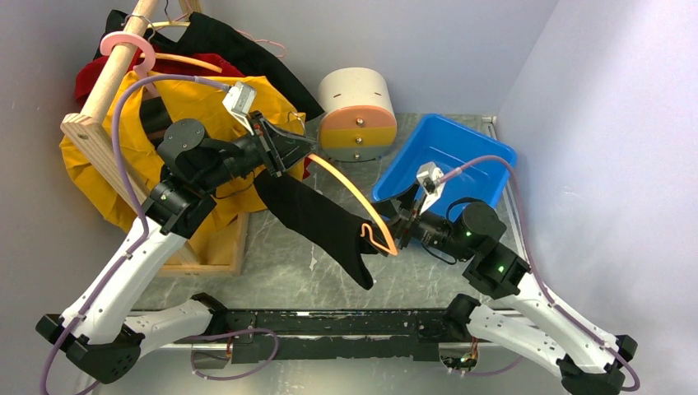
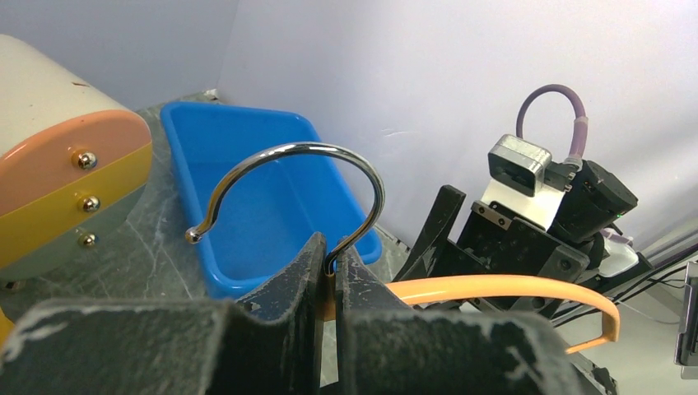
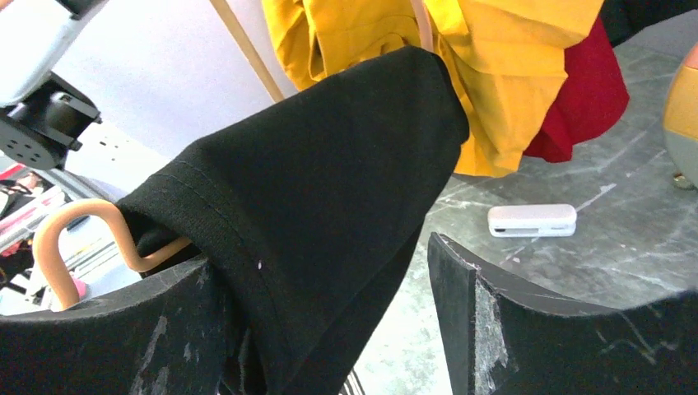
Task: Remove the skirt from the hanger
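Note:
An orange hanger (image 1: 355, 196) with a metal hook (image 2: 313, 153) is held in the air over the table. My left gripper (image 2: 333, 267) is shut on its neck just below the hook, seen from above at the left gripper (image 1: 301, 151). A black skirt (image 1: 317, 220) hangs from the hanger, sloping down toward the front. My right gripper (image 1: 401, 220) is at the hanger's lower end (image 3: 76, 239). Its jaws stand open around the skirt's (image 3: 321, 189) edge: the cloth lies against the left finger (image 3: 107, 337), with a gap to the right finger (image 3: 527, 329).
A wooden rack (image 1: 103, 82) at the back left carries yellow, red and black garments on other hangers. A round cream, orange and yellow box (image 1: 356, 111) stands at the back. A blue bin (image 1: 449, 152) sits behind my right arm. A small white device (image 3: 532, 220) lies on the table.

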Robot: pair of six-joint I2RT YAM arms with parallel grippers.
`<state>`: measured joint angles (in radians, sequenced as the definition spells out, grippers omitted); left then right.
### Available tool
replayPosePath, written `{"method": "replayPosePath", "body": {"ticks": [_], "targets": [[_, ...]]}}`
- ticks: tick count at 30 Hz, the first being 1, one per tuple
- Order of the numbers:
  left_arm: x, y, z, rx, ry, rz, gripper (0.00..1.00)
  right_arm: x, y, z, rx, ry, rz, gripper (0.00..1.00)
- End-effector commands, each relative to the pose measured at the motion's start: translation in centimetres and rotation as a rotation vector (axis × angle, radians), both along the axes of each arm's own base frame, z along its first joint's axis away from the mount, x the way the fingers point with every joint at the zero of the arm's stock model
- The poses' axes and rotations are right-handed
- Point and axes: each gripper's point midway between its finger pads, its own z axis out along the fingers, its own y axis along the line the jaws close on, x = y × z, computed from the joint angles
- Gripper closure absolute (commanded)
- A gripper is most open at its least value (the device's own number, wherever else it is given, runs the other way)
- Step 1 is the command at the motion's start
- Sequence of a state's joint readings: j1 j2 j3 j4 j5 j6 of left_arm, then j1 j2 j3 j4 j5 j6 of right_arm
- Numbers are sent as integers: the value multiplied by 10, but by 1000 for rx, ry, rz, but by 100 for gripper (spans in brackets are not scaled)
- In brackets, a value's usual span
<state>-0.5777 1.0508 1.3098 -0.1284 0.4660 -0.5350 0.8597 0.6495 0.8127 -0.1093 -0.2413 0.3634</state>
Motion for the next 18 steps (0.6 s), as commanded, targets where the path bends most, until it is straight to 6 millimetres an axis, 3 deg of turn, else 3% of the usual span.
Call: {"method": "replayPosePath", "body": {"ticks": [1, 4, 9, 14, 18], "targets": [[-9, 3, 27, -48, -65, -8, 93, -9, 11, 8, 49, -10, 76, 22], [-10, 2, 25, -40, -63, -21, 93, -5, 18, 3, 56, 10, 84, 36], [-16, 1, 18, -15, -107, -53, 93, 17, 11, 14, 70, 15, -44, 77], [-25, -5, 3, 17, -149, -123, 93, 21, 3, 42, 121, -52, -88, 99], [-21, -6, -18, 68, -130, -120, 93, 22, 1, 63, 150, -85, -100, 100]]}}
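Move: The right hand's open fingers already straddle the near waist end of the skirt, which lies about 2 cm back and 2 cm left of the hand point and roughly 1 cm below it. The hanger's bare tip stands some 5 cm straight back and 2 cm higher, and the blue bin about 20 cm ahead, 20 cm right and 30 cm down. From the left hand, shut on the hanger's neck, that waist end is about 13 cm back, 14 cm right and 9 cm lower. The right hand slides a little under 2 cm to its left along the skirt, then, while its wide-open fingers shut fully and pinch the black cloth near the waist end, swings forward about 2 cm and finally lifts some 2 cm. The left hand keeps its hold on the hanger's neck and, after first holding still, sinks about 2.5 cm and eases back about 1 cm as the right fingers finish closing. ##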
